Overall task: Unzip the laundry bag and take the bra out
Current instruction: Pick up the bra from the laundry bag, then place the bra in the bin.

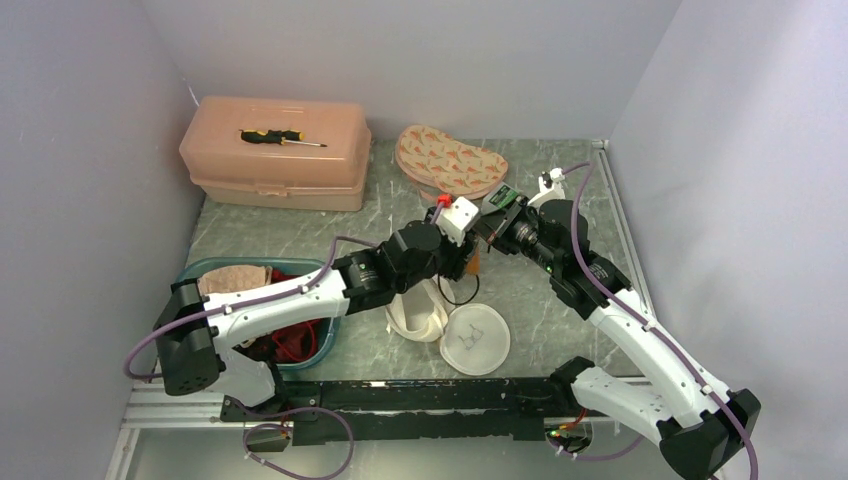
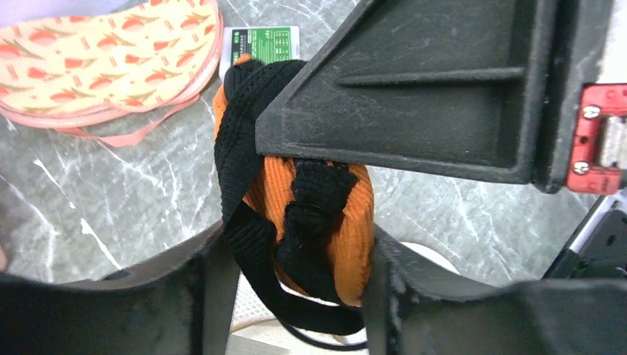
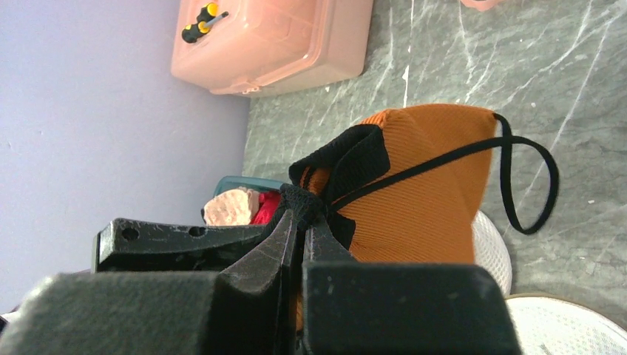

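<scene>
The bra shows here as orange ribbed fabric with black straps, hanging above the table. My right gripper is shut on the black bunch at its top edge. My left gripper reaches in from the left, and its fingers press against both sides of the bra. The white mesh laundry bag lies slumped below them, and it also shows under the bra as white mesh. In the top view both grippers meet mid-table over a sliver of orange.
A peach plastic box with a screwdriver on its lid stands at the back left. A patterned pouch lies at the back. A teal basin holds red and beige cloth at the left. A round white mesh disc lies beside the bag.
</scene>
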Motion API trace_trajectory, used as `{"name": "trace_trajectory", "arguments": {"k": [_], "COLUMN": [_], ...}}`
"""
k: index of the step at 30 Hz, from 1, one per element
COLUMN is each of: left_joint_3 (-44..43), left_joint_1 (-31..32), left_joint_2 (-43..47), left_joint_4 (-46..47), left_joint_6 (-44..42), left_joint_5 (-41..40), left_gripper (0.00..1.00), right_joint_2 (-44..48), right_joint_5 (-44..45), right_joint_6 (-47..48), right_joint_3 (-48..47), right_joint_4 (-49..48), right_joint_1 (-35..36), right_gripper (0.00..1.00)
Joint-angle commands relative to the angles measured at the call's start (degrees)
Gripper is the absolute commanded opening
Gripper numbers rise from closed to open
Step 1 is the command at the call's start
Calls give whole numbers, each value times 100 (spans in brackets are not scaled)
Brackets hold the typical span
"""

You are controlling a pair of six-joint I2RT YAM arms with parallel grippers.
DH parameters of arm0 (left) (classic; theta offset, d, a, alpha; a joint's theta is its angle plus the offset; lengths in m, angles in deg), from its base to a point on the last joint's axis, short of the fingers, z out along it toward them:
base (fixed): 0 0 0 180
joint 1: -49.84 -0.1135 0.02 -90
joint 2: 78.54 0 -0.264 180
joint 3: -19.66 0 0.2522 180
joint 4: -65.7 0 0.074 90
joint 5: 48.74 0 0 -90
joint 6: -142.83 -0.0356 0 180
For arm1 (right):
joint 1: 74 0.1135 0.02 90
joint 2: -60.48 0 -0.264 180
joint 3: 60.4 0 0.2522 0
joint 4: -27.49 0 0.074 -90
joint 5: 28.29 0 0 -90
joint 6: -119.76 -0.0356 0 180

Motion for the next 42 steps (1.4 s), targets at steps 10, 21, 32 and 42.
{"name": "trace_trajectory", "arguments": {"k": [10, 21, 32, 42], "left_joint_3": [333, 362, -973, 56], "left_joint_1": [-75, -348, -461, -470], "left_joint_2": [493, 1823, 3243, 3801], "left_joint_4": [245, -2311, -8981, -8718], "left_joint_6": [436, 1631, 7100, 7325], "left_joint_5": [-235, -2031, -3675, -3418], "left_gripper": [3, 3, 3, 3], "right_joint_2": [136, 262, 911, 395], "right_joint_5": [-699, -1243, -1122, -1787], "right_joint_6": [58, 1243, 1088, 669], "right_joint_3": [-93, -569, 1269, 2183], "right_joint_4": [-664, -274, -1541, -2649], "right_joint_1": [-13, -9, -11, -7], "right_gripper": [35, 100, 100, 100]}}
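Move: The bra hangs from the right gripper's shut fingers, its middle some 3 cm left of and 4 cm below that hand. It already sits between the left gripper's half-open fingers, about 3 cm below the left hand point. From the left hand the basin lies about 41 cm left, 7 cm back and 20 cm below. The empty laundry bag lies 9 cm left, 5 cm back and 22 cm below the left hand. Shut the left gripper on the bra while the right still holds it, then open the right fingers wide to let go. Sweep the left gripper some 34 cm left and 9 cm back towards the basin, turning about 60 degrees counter-clockwise, arching up slightly and down again. Lift the right hand clear about 4 cm, then sink it some 13 cm towards the empty laundry bag. ##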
